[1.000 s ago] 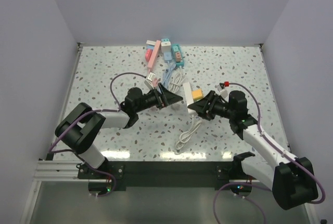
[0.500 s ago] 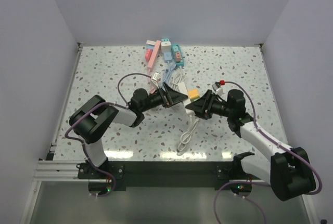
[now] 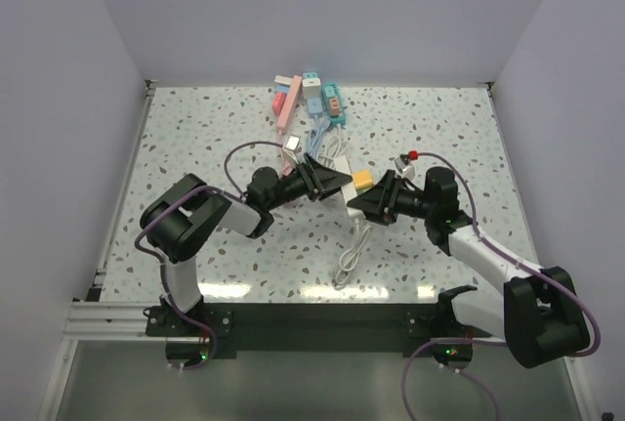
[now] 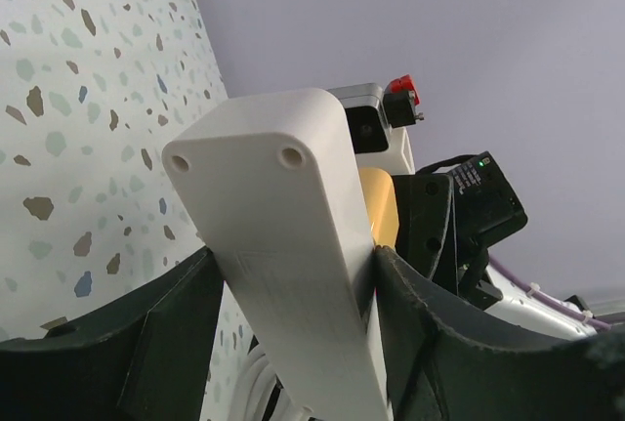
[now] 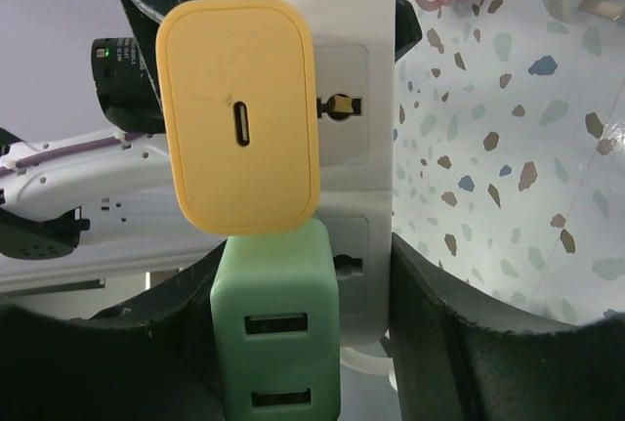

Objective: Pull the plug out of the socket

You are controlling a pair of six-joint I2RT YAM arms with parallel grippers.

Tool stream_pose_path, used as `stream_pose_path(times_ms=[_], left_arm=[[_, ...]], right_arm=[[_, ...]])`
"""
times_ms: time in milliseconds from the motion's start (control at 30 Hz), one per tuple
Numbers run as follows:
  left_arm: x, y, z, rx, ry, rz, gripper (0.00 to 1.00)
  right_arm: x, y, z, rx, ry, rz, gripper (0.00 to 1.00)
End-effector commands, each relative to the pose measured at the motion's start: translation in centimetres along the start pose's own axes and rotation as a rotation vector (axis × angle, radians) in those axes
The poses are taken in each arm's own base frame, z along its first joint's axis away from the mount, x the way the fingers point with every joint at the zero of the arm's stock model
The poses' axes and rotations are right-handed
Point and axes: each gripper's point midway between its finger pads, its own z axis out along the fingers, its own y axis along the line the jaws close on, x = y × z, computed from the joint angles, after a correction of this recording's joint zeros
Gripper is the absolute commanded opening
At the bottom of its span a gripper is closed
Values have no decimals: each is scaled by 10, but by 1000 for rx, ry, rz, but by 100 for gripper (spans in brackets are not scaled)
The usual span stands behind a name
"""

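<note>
A white power strip (image 3: 348,168) is held off the table between both arms. A yellow plug (image 3: 362,180) sits in one socket. The left gripper (image 3: 330,182) is shut on the strip's sides; its wrist view shows the strip's back (image 4: 283,206) clamped between the fingers, with the yellow plug (image 4: 379,208) behind. The right gripper (image 3: 364,202) is shut round the strip's other end. The right wrist view shows the strip (image 5: 361,128), the yellow plug (image 5: 239,113) and a green plug (image 5: 276,328) below it. One finger (image 5: 146,343) lies against the green plug, the other against the strip's edge.
The strip's white cable (image 3: 350,257) coils on the table toward the near edge. A pile of pink, blue and white adapters and strips (image 3: 311,99) lies at the back, with loose cables (image 3: 320,140) and a white plug (image 3: 291,147) just behind the left gripper.
The left gripper has shifted slightly right, the right gripper and the strip slightly left. The left arm's elbow has swung right. The left gripper has closed on the strip; the right grip looks unchanged.
</note>
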Motion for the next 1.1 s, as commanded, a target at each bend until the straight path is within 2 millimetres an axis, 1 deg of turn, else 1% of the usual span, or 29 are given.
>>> stream_pose_path(times_ms=[0,67,100,133,167,200,233,267,300,333,433,467,500,533,567,600,633,667,700,733,800,833,867,900,933,967,1000,1067], left_arm=[[2,-43,-2,202,-6,94,35],[2,-43,-3,205,-5,91,31],[3,-43,-3,205,-5,93,24],[0,-43,-4,205,-8,97,20],[-1,-42,-5,201,-10,96,16],[-3,-43,-7,204,-15,98,8],[-10,-42,-10,201,-27,102,4],[-14,-40,-14,197,-35,101,1],[-23,-40,-18,192,-54,105,0],[-26,-39,-21,187,-51,108,0],[-34,-30,-29,145,-50,122,0],[-34,-27,-32,132,-49,123,0],[-34,-25,-35,121,-47,126,0],[-36,-23,-37,115,-37,127,0],[-34,-21,-39,111,-27,126,0],[-34,-20,-41,112,-21,124,0],[-32,-19,-42,112,-5,124,0],[-30,-18,-43,113,4,124,0],[-28,-14,-43,103,21,121,0],[-23,-12,-43,102,52,122,0],[-17,-7,-43,92,91,125,0],[-12,-6,-45,92,118,124,0],[-10,-5,-45,94,131,128,0],[-7,-3,-45,95,153,130,0],[-1,-4,-47,105,189,132,0],[0,-6,-46,117,209,140,0],[3,-5,-46,122,233,139,0],[8,-7,-48,139,278,146,0]], right_arm=[[-2,27,0,-73,35,-56,0],[-1,27,-1,-71,43,-67,1],[1,24,-1,-60,52,-59,25],[0,24,-1,-54,50,-62,36],[0,23,-1,-49,49,-77,45],[2,21,-2,-35,52,-72,55],[-1,22,-3,-24,36,-85,72],[-3,20,-4,-11,27,-112,81],[-2,17,-4,10,30,-106,92],[-4,19,-6,14,19,-122,98],[-13,12,-9,48,-12,-133,98],[-19,8,-11,58,-31,-137,98],[-20,5,-13,69,-32,-133,98],[-25,5,-14,82,-41,-139,98],[-31,-3,-17,114,-51,-176,98],[-28,-13,-19,161,-34,-158,98],[-33,-14,-21,179,-35,-180,98],[-40,-21,-26,198,-46,-202,98],[-42,-21,-27,187,-40,-201,98],[-47,-16,-29,171,-50,-213,98],[-54,-11,-29,160,-50,-267,98],[-59,-5,-28,154,-50,-301,98],[-62,-7,-29,164,-44,-349,98],[-62,-13,-29,197,-33,-348,98],[-71,-13,-30,228,-54,-381,98],[-75,-15,-31,246,-61,-416,97],[-81,-14,-31,251,-76,-439,97],[-87,-4,-27,213,-88,-469,97]])
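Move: The right hand already grips the cord end of the power strip, around the green plug, whose middle lies about 1 cm ahead at its own height. The yellow plug is about 7 cm ahead, neither left nor right; the strip's coiled cord lies some 15 cm back, 4 cm left and 10 cm below. From the left hand, holding the strip's other end, the yellow plug lies 5 cm right and 1 cm back, level in height. The right fingers open off the strip and withdraw about 8 cm forward-right while the left carries it 5 cm left. ##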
